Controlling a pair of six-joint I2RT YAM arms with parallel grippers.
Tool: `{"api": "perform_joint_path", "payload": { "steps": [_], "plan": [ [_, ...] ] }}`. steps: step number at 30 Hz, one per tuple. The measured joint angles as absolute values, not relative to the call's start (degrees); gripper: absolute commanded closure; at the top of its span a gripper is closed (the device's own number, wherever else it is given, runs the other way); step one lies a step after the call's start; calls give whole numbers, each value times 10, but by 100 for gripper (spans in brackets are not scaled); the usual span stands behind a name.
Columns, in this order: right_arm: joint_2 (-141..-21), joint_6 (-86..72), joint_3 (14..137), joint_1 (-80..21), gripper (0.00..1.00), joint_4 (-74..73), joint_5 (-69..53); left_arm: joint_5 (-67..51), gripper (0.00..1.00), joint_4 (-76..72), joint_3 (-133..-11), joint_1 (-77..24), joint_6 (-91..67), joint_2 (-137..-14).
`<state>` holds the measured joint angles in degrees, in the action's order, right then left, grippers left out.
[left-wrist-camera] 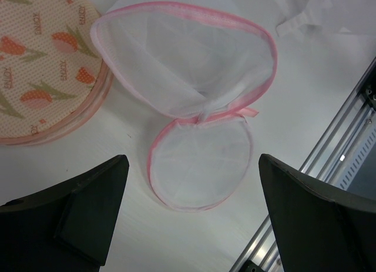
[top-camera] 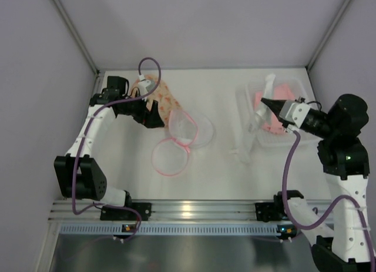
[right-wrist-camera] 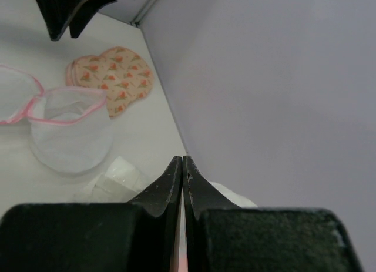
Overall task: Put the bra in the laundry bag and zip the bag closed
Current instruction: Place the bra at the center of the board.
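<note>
The bra, peach with a red-orange print, lies folded at the back left; it also shows in the wrist views (left-wrist-camera: 41, 66) (right-wrist-camera: 114, 75). My left gripper (top-camera: 154, 120) hovers at its near side, wide open (left-wrist-camera: 194, 166) and holding nothing, over a mesh disc. A salmon-pink cloth is inside the clear plastic tray (top-camera: 242, 107) at the right. My right gripper (top-camera: 262, 100) hangs above the tray's left part, its jaws shut (right-wrist-camera: 182, 158). A pink sliver shows low in the slit between them; a thin white cloth hangs from them.
The laundry bag, round white mesh with pink rim (top-camera: 192, 126) (left-wrist-camera: 182, 60) (right-wrist-camera: 70, 131), lies opened right of the bra, its flat lid (top-camera: 170, 156) nearer me. Grey walls stand left, back and right. The metal rail (top-camera: 188, 210) runs along the near edge.
</note>
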<state>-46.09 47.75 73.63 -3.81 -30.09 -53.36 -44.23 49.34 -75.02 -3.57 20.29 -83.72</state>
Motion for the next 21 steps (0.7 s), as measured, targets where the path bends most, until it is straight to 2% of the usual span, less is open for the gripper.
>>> {"api": "perform_joint_path", "payload": {
  "steps": [5, 9, 12, 21],
  "plan": [
    [-459, 461, 656, -127, 100, -302, -538, -440, 1, 488, -745, -36, 193, -837],
    [-466, 422, 527, -279, 100, -273, -472, -434, 1, 485, -738, -36, 193, -827],
    [-489, 397, 483, -363, 100, -249, -423, -429, 1, 484, -727, -36, 193, -813],
    [-513, 363, 469, -396, 100, -159, -340, -425, 1, 482, -711, -36, 194, -800]
  ]
}}
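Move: The bra hangs from the right hand's shut fingers; the middle of the board, where it is to go, lies some 15 cm ahead, 15 cm left and 43 cm below. The open laundry bag is about 13 cm ahead and 22 cm left, its round flap 1 cm ahead and 29 cm left, and the clear box 17 cm ahead and 14 cm right, all some 40 cm down. From the left hand, the board's middle is about 7 cm ahead, 16 cm right and 20 cm down. The bra, still pinched in the right fingers, is swung quickly down nearly 20 cm and about 12 cm left, away from the box towards the middle of the board. The hand first draws back some 5 cm, then eases forward again as its drop stops; the fingers dip about 20 degrees and swing counter-clockwise. ##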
